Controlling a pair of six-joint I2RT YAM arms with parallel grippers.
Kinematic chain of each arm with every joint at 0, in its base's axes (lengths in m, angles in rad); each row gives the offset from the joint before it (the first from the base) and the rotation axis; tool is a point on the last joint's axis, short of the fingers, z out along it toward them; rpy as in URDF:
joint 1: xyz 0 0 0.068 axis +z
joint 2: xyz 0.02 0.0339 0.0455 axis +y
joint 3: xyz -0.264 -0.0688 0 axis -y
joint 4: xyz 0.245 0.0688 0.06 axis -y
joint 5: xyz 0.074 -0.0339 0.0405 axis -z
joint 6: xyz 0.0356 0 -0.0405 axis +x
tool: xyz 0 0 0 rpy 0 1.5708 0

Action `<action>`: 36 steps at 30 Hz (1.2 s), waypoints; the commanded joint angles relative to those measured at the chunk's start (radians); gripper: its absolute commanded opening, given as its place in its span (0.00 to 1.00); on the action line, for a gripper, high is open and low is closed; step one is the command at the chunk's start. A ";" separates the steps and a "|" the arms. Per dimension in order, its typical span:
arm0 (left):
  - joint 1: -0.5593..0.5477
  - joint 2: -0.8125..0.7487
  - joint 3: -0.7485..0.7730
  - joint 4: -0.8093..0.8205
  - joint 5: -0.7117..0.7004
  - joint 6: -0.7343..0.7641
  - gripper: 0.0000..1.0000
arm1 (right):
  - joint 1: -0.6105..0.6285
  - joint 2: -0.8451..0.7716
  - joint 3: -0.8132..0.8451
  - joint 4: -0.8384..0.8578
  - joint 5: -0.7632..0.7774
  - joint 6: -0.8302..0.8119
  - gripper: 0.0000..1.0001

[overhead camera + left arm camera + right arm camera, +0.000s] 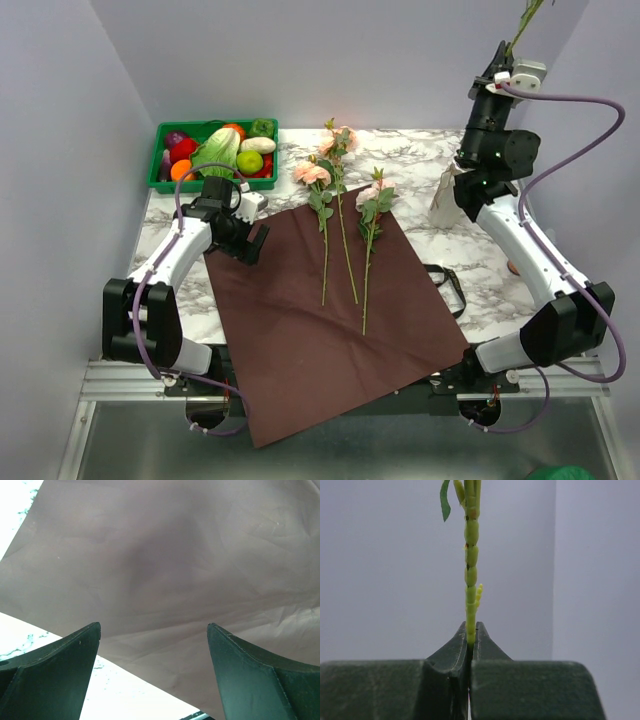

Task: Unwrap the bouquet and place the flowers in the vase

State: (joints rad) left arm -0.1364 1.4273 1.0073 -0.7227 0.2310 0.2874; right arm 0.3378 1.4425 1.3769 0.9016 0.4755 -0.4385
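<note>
The dark red wrapping paper (330, 320) of the bouquet lies spread flat on the marble table (480, 270). Three flowers (343, 215) with peach-pink blooms rest side by side on it, blooms toward the far side. My right gripper (498, 55) is raised high at the back right, shut on the green stem of another flower (527, 18) that points upward; in the right wrist view the stem (471, 555) rises from between the closed fingers (457, 647). The whitish vase (443, 200) stands below, partly hidden by the right arm. My left gripper (247, 240) hangs open over the paper's left edge (165, 555).
A green tray (160, 150) of vegetables sits at the back left. The black ribbon (450, 285) lies loose beside the paper's right edge. A small orange object (512, 267) peeks out beside the right arm. The paper's near corner overhangs the table's front edge.
</note>
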 commanded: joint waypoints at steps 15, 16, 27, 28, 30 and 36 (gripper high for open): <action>0.017 0.019 0.011 0.009 0.002 0.019 0.95 | -0.048 -0.057 -0.145 0.005 0.028 0.047 0.01; 0.018 0.018 0.010 0.011 -0.001 0.019 0.95 | -0.051 -0.060 -0.154 0.005 0.029 0.050 0.01; 0.026 0.012 -0.002 0.014 0.004 0.024 0.95 | -0.079 -0.045 -0.257 -0.018 0.055 0.113 0.01; 0.026 0.009 -0.004 0.014 0.004 0.025 0.95 | -0.080 -0.047 -0.257 -0.035 0.058 0.124 0.01; 0.029 0.009 -0.003 0.012 0.004 0.027 0.95 | -0.082 -0.056 -0.266 -0.079 0.064 0.155 0.08; 0.034 -0.004 -0.001 0.009 0.010 0.027 0.95 | -0.080 -0.105 -0.269 -0.246 0.067 0.221 0.89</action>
State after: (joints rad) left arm -0.1120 1.4429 1.0183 -0.7200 0.2314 0.3038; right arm 0.2607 1.3922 1.1061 0.7776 0.5140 -0.2810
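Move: The right hand holds a flower by its stem high over the vase, whose middle is about 44 cm straight below and perhaps 1 cm to the right. From that hand, the black ribbon lies about 15 cm back and 1 cm left, and the nearest loose flower about 8 cm back and 14 cm left, both some 54 cm down. From the idle left hand, the vase is about 12 cm ahead, 37 cm right and 3 cm up. Still pinching the stem, the right hand sinks about 13 cm over the vase, easing a few centimetres forward and to the right. Its up-slanting fingers tip down some 15 degrees on the way. Right at the end they spring wide open and let go of the stem while the hand is still sinking. ##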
